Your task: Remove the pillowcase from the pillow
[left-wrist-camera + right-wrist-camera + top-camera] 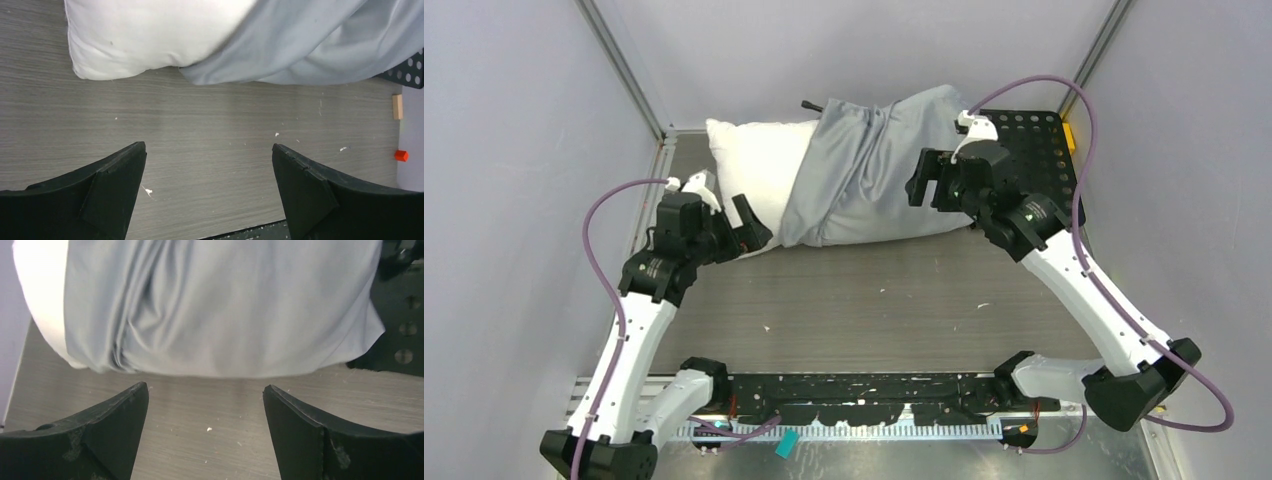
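Observation:
The white pillow lies across the back of the table, its left end bare. The blue-grey pillowcase covers its right two thirds, bunched in folds at the open edge. My left gripper is open just in front of the pillow's bare near corner. In the left wrist view the gripper has only tabletop between its jaws, with the pillow and pillowcase beyond. My right gripper is open at the pillowcase's right end. In the right wrist view the gripper holds nothing, the pillowcase just ahead.
A black perforated plate lies at the back right under the pillowcase's end. A small wooden block and a red piece sit at the table's right edge. Grey walls close in the left, back and right. A black rail runs along the front.

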Tool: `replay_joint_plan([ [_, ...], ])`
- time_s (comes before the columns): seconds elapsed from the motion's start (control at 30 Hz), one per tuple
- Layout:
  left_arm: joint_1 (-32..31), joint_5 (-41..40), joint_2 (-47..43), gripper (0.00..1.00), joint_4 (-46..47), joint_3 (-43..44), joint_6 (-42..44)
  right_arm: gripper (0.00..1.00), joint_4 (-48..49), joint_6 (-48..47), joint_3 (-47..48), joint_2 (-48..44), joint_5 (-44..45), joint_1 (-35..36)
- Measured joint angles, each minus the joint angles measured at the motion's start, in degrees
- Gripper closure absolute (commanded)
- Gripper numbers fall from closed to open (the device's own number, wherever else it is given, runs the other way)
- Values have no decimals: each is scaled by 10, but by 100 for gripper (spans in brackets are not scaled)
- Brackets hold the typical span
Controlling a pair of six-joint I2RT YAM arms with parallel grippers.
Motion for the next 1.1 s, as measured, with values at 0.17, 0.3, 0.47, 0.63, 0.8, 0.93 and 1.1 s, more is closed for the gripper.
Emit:
replay_joint_plan([
  [0.17, 0, -16, 23, 0, 31, -15, -1, 10, 15, 14, -49, 7, -34, 0],
  [0.3, 0, -28, 28, 0, 57, -42, -10, 10, 22, 24, -68, 37, -63, 0],
  [0.47, 0, -40, 37, 0, 94, -47, -26, 10, 32, 39, -48, 99, -96, 0],
  [0.63, 1, -63, 73, 0, 136, -47, -33, 10, 40, 59, 9, 175, -116, 13],
  [0.8, 16, -89, 116, 0, 194, -70, -62, 18, 33, 67, 84, 259, -89, 53],
  [0.93, 36, -101, 147, 0, 221, -82, -83, 62, 17, 62, 129, 314, -60, 72],
  [1.1, 60, -111, 175, 0, 247, -82, -90, 100, 10, 55, 104, 314, -15, 70],
])
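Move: From the right hand, the pillowcase's near fold that its fingers will shut on lies about 5 cm ahead, 11 cm left and 14 cm below. The white pillow end is about 24 cm left of that fold and 6 cm farther out; the black plate is about 18 cm ahead of the hand and 22 cm right, some 28 cm down. From the left hand, the white pillow end is about 17 cm ahead, 3 cm left and 16 cm below, the pillowcase fold about 11 cm ahead and 21 cm right. Down first, then leftward and a little forward, the open right hand swoops some 14 cm down onto the pillowcase, tipping its fingers roughly 15 degrees lower; at the end it eases 2 cm back right as the fingers close and pinch a fold. The left hand, still wide open, reaches forward about 10 cm and sinks over the white pillow end's near edge, turning counter-clockwise. ##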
